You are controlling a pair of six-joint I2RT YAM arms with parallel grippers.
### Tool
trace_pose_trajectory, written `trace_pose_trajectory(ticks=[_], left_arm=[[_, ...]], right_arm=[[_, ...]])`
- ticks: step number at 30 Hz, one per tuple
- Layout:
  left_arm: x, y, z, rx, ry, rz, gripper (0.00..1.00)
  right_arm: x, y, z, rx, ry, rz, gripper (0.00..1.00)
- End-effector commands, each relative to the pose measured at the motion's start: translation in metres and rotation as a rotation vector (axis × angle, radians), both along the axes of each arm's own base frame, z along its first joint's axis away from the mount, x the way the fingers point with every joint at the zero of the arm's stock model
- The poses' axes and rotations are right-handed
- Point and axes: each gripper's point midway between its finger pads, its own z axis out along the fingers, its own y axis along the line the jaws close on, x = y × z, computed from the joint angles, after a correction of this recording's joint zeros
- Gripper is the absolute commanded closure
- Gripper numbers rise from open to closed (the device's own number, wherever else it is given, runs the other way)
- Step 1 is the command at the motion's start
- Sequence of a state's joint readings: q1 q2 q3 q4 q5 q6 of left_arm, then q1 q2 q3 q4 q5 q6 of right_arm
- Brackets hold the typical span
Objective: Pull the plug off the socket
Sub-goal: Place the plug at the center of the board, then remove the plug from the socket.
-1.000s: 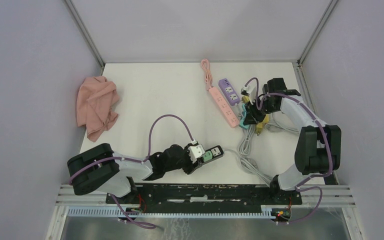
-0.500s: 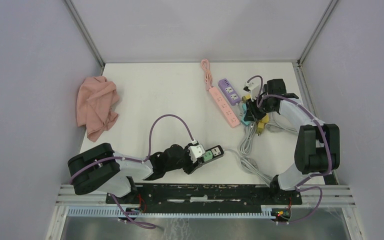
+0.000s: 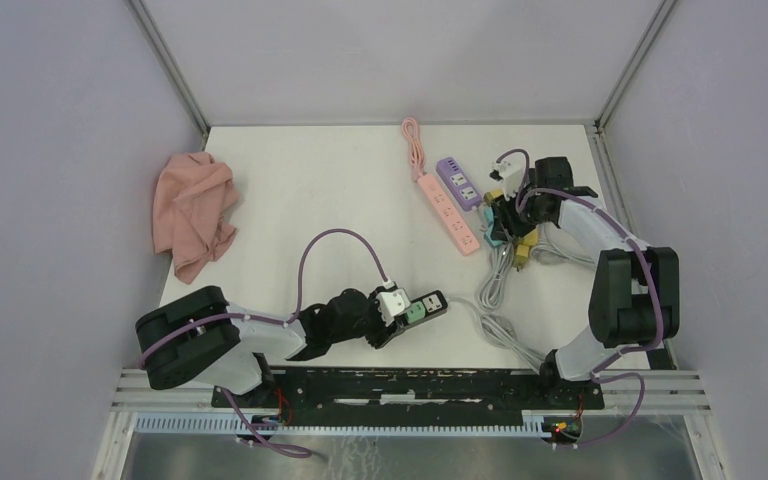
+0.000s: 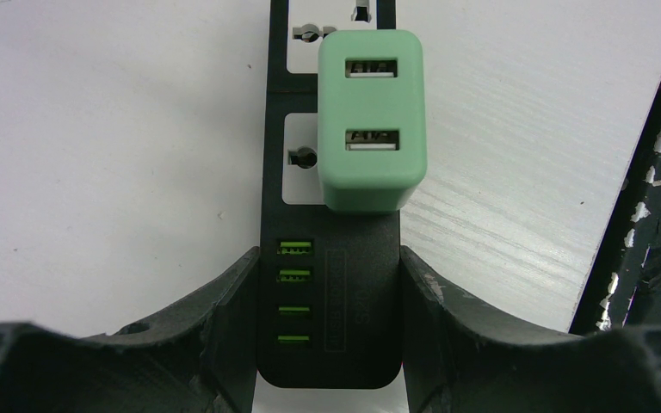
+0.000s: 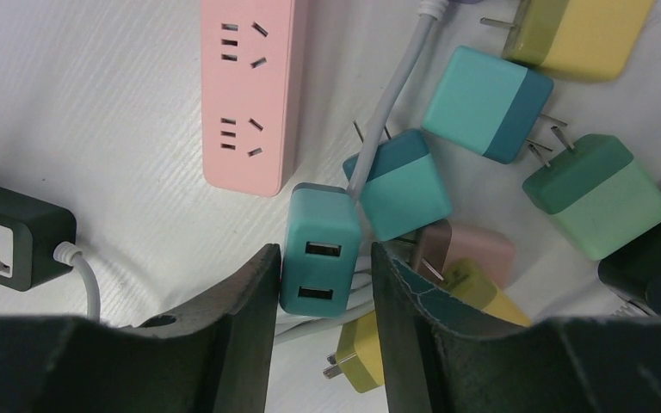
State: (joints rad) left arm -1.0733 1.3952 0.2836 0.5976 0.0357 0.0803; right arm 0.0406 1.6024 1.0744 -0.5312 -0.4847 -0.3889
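A mint-green plug [image 4: 372, 120] sits pushed into the black socket strip [image 4: 331, 301], which lies flat on the white table. My left gripper [image 4: 327, 284] is shut on the strip's USB end, both fingers pressed against its sides; from above it shows at the near centre [image 3: 400, 318]. At the far right my right gripper [image 5: 325, 284] hangs over a pile of loose plugs. It is open, with a teal USB plug [image 5: 320, 249] between its fingers [image 5: 241, 301]. The left finger touches the plug and a gap shows at the right one.
A pink power strip [image 3: 450, 212] and a purple one [image 3: 458, 182] lie at the back centre. Loose plugs in teal, yellow, green and pink [image 5: 598, 194] lie around the right gripper, with grey cable [image 3: 500, 320] looping toward the front. A pink cloth [image 3: 193, 212] lies far left.
My right gripper has shifted slightly toward the back over the plug pile, and its jaws have parted from the teal plug. The left arm and the black strip have not moved.
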Motion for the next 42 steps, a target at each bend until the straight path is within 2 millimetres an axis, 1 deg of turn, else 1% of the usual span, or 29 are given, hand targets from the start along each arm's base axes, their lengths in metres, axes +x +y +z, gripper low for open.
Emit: trace_pose_trajectory(ticks=[1,9,14,17,23,26,28,29,30,31,34,37,40,42], left_arm=[[0.002,-0.01,0.012,-0.05,0.012,0.008,0.97],[0.001,-0.01,0.013,-0.051,0.012,0.006,0.97],[0.002,-0.01,0.014,-0.054,0.01,0.006,0.97],[0.002,-0.01,0.014,-0.054,0.009,0.005,0.97],[0.002,-0.012,0.016,-0.062,0.006,0.0,0.97],[0.001,-0.012,0.016,-0.064,0.006,-0.004,0.97],[0.001,-0.012,0.016,-0.063,0.005,-0.006,0.97],[0.001,-0.012,0.016,-0.062,0.004,-0.007,0.97],[0.001,-0.012,0.016,-0.062,0.004,-0.008,0.97],[0.001,-0.012,0.016,-0.062,0.002,-0.009,0.97],[0.001,-0.012,0.016,-0.062,-0.001,-0.011,0.97],[0.001,-0.013,0.017,-0.068,-0.003,-0.013,0.97],[0.001,-0.014,0.018,-0.075,-0.007,-0.015,0.97],[0.001,-0.015,0.019,-0.08,-0.008,-0.017,0.97]], right_arm=[[0.008,-0.002,0.014,-0.007,-0.056,0.002,0.5],[0.005,0.004,0.029,0.019,-0.092,0.032,0.46],[0.0,0.01,0.045,0.05,-0.135,0.07,0.43],[-0.006,0.02,0.059,0.096,-0.167,0.123,0.41],[-0.032,0.049,0.088,0.244,-0.226,0.307,0.36],[-0.048,0.06,0.101,0.297,-0.262,0.41,0.31],[-0.059,0.068,0.109,0.326,-0.29,0.481,0.23],[-0.064,0.07,0.114,0.333,-0.316,0.522,0.16],[-0.069,0.074,0.117,0.348,-0.33,0.558,0.06],[-0.076,0.079,0.12,0.369,-0.332,0.591,0.01],[-0.094,0.092,0.124,0.406,-0.318,0.69,0.0],[-0.119,0.107,0.123,0.413,-0.296,0.825,0.0],[-0.137,0.121,0.118,0.379,-0.289,0.947,0.0],[-0.142,0.129,0.111,0.337,-0.295,0.998,0.0]])
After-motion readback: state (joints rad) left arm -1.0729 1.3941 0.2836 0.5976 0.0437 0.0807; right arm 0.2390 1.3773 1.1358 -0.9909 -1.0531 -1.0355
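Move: The right hand is at the teal plug it has just let go of. The green plug in the black socket lies about 17 cm back and 21 cm to its left, at nearly its height. The pink strip's middle is some 7 cm ahead and 13 cm left, 4 cm lower; the nearest yellow plug is about 4 cm back and 4 cm right, 4 cm lower. From the left hand, the green plug is some 3 cm forward, 5 cm right and 3 cm up. The right fingers come free of the teal plug and open fully; the hand first rises nearly straight up, then swings back and left over the table, gathering speed towards the green plug, some 17 cm across and 10 cm higher in all. The wrist turns about 50 degrees counter-clockwise, also rolling left side up. The left hand keeps its grip on the black socket's near end. ##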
